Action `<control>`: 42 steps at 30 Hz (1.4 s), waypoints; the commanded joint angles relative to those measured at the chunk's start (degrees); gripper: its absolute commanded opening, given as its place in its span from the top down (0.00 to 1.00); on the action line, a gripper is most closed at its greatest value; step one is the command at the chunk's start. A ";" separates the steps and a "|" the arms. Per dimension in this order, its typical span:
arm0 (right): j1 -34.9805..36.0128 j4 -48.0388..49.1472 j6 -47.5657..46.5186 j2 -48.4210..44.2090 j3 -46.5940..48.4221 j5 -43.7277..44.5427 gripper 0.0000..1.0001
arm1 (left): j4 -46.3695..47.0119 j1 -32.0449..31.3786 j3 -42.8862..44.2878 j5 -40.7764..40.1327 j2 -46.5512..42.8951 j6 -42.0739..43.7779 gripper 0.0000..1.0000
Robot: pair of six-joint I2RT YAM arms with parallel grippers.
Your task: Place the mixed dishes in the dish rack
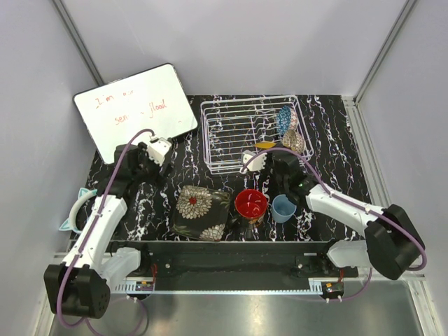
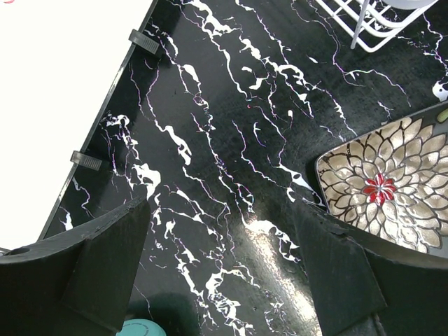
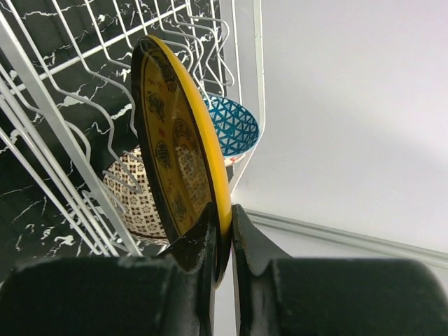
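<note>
The white wire dish rack [image 1: 231,133] stands at the back middle. A blue patterned bowl [image 1: 283,120] and a brown patterned bowl [image 1: 295,141] stand in its right end. My right gripper [image 3: 224,231] is shut on the rim of the yellow-and-dark plate [image 3: 178,154] and holds it on edge at the rack's front right [image 1: 266,145]. The floral dish [image 1: 201,212], the red bowl [image 1: 250,204] and the pale blue cup [image 1: 283,208] sit on the table in front. My left gripper [image 2: 224,273] is open and empty over the table, left of the floral dish [image 2: 385,185].
A white writing board [image 1: 136,108] leans at the back left. Teal headphones [image 1: 75,210] lie at the left table edge. Grey walls close in the table on three sides.
</note>
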 commanded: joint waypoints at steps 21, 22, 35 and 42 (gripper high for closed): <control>-0.67 -10.76 -5.95 8.24 8.16 -8.22 1.00 | 5.02 -0.15 -2.25 -0.44 -2.73 -0.29 0.11; -0.84 -10.49 -5.86 8.68 8.15 -8.48 1.00 | 5.02 -0.15 -2.16 -0.44 -2.64 -0.20 0.11; -5.15 -9.18 -1.11 10.96 6.05 -10.50 1.00 | 4.58 -0.33 -2.07 -0.97 -2.55 0.06 0.10; -7.09 -5.66 -0.67 15.36 8.24 -10.59 1.00 | 4.67 -0.68 -2.16 -1.58 -2.55 0.41 0.10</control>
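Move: The right hand already holds the yellow plate on edge over the rack's near right part. The free slot it is meant for is centred about 7 cm ahead, 3 cm left and 11 cm below this hand. The brown patterned bowl stands about 5 cm ahead and 6 cm right, the blue bowl about 12 cm ahead and 4 cm right, both some 10 cm below. From the left hand the slot lies roughly 12 cm ahead, 29 cm right and 8 cm lower. Leftward first, by about 4 cm, easing a little forward and sinking, the right hand then swings back right by some 3 cm while pushing forward and down, ending about 4 cm farther out and 4 cm lower. It brings the plate in among the rack's wires beside the brown bowl, fingers still pinching its edge, the wrist tipping a few degrees downward. ##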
